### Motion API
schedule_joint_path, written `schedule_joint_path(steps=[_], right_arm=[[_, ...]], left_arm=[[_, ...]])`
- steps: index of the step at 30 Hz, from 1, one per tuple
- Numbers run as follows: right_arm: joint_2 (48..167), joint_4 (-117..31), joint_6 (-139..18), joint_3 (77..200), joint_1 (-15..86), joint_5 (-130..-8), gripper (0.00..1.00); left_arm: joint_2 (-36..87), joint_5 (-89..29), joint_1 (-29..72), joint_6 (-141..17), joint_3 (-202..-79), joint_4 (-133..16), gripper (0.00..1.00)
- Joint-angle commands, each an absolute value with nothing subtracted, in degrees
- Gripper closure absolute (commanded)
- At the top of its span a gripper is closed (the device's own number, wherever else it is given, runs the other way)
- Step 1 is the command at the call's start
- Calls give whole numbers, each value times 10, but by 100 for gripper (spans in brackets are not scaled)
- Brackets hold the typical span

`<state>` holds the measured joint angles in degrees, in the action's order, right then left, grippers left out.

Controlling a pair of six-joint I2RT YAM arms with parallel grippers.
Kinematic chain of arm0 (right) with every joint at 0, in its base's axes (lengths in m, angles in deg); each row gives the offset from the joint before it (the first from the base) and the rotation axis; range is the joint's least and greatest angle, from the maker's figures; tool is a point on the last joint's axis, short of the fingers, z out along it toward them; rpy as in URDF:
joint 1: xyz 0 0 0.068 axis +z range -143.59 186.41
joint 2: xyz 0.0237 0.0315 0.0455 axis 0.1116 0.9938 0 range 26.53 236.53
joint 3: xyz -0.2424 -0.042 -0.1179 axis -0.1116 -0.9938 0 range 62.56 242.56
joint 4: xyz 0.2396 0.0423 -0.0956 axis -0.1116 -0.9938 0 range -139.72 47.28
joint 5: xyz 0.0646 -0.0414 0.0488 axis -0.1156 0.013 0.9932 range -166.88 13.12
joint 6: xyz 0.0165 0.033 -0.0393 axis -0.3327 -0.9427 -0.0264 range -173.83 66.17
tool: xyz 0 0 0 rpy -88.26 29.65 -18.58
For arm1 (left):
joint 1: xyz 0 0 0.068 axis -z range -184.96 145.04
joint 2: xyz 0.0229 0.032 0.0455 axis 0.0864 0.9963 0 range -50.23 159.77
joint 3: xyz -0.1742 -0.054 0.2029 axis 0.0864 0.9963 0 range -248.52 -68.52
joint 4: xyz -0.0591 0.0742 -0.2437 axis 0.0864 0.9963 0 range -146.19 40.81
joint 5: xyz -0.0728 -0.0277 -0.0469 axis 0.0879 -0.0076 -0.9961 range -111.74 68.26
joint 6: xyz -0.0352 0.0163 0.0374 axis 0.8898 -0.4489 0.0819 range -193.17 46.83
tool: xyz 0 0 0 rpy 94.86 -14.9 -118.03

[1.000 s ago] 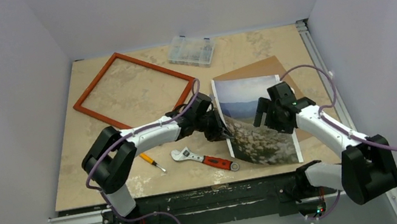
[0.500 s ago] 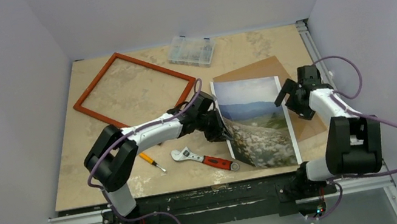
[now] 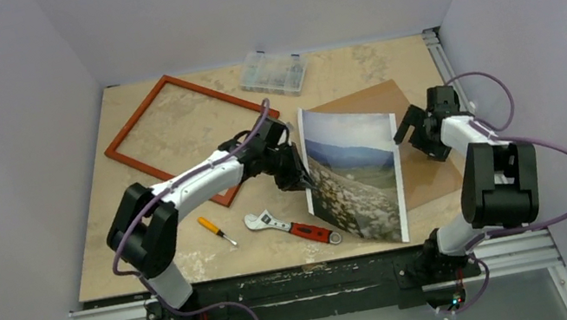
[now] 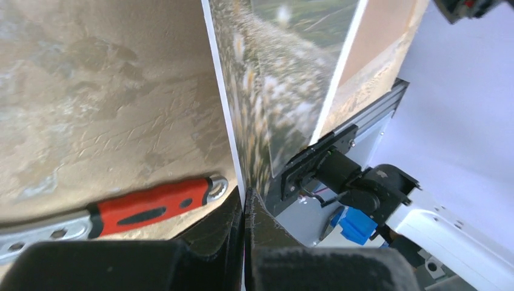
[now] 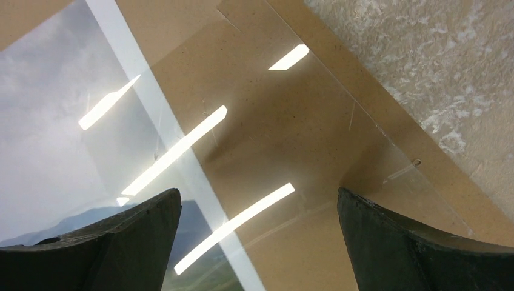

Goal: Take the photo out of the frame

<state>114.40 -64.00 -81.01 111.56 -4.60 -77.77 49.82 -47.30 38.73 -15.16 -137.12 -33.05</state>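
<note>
The photo (image 3: 352, 170), a landscape print with a white border, stands lifted and tilted over the table's right half. My left gripper (image 3: 300, 176) is shut on its left edge; in the left wrist view the jaws (image 4: 244, 203) pinch the white border of the photo (image 4: 285, 79). The red-orange frame (image 3: 121, 140) lies flat at the back left, with bare table showing through it. My right gripper (image 3: 417, 136) hangs open to the right of the photo, over the brown backing board (image 3: 419, 176). Between its spread fingers (image 5: 259, 200) nothing is held; photo (image 5: 48, 139) and board (image 5: 291, 133) lie below.
A red-handled wrench (image 3: 292, 227) and a small yellow screwdriver (image 3: 216, 231) lie near the front edge. A clear parts box (image 3: 273, 72) sits at the back. A clear pane with light reflections (image 5: 254, 121) lies over the backing board.
My right gripper drew back from over the photo to the right and stayed open. My left gripper shifted the photo slightly left and up, still pinching its edge.
</note>
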Motion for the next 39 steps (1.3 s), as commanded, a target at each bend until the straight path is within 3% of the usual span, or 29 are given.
schedule_joint_path(steps=[1, 5, 11, 18, 24, 32, 36, 39], right_arm=[[1161, -640, -802, 1117, -49, -756, 1], [1169, -645, -794, 1125, -48, -746, 2], [1166, -670, -788, 1143, -48, -743, 2], [1131, -717, -793, 1185, -48, -730, 2], [1064, -800, -808, 1263, -40, -713, 2], [941, -896, -860, 1383, -42, -804, 2], [892, -927, -867, 1466, -43, -835, 2], [896, -954, -858, 1510, -43, -824, 2]], left_arm=[[418, -518, 352, -200, -1411, -275, 100], [383, -571, 315, -229, -1442, -233, 100], [380, -668, 232, -267, -1583, -111, 100], [383, -737, 201, -154, -1704, -251, 100], [425, -668, 217, -27, -1775, -411, 100], [620, -630, 295, -17, -2069, -416, 100], [608, -595, 324, -45, -1994, -450, 100], [556, -556, 342, -49, -1820, -508, 100]])
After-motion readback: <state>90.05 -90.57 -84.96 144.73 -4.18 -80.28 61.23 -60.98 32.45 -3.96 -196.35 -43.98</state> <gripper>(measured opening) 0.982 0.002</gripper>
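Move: The left hand already pinches the photo's raised left edge; the photo's middle lies about 12 cm to its right, level fore-and-aft and some 5 cm lower. The backing board's middle is about 21 cm to its right, 4 cm farther out and 9 cm down; the wrench sits 12 cm back, 6 cm left. From the right hand, low over the board, the photo's middle is about 19 cm left and 6 cm back, the board's middle some 10 cm left. Keeping its pinch on the photo's left edge, the left hand draws it out from under the clear sheet and up off the board, nearly 40 cm high and 10 cm forward, first drifting left, then swinging right and dipping slightly, while its fingers tilt up to point level rightward. The right hand, fingers wide, seems to rest on the sheet at first, hardly moving, then rises about 30 cm, tilting up. ##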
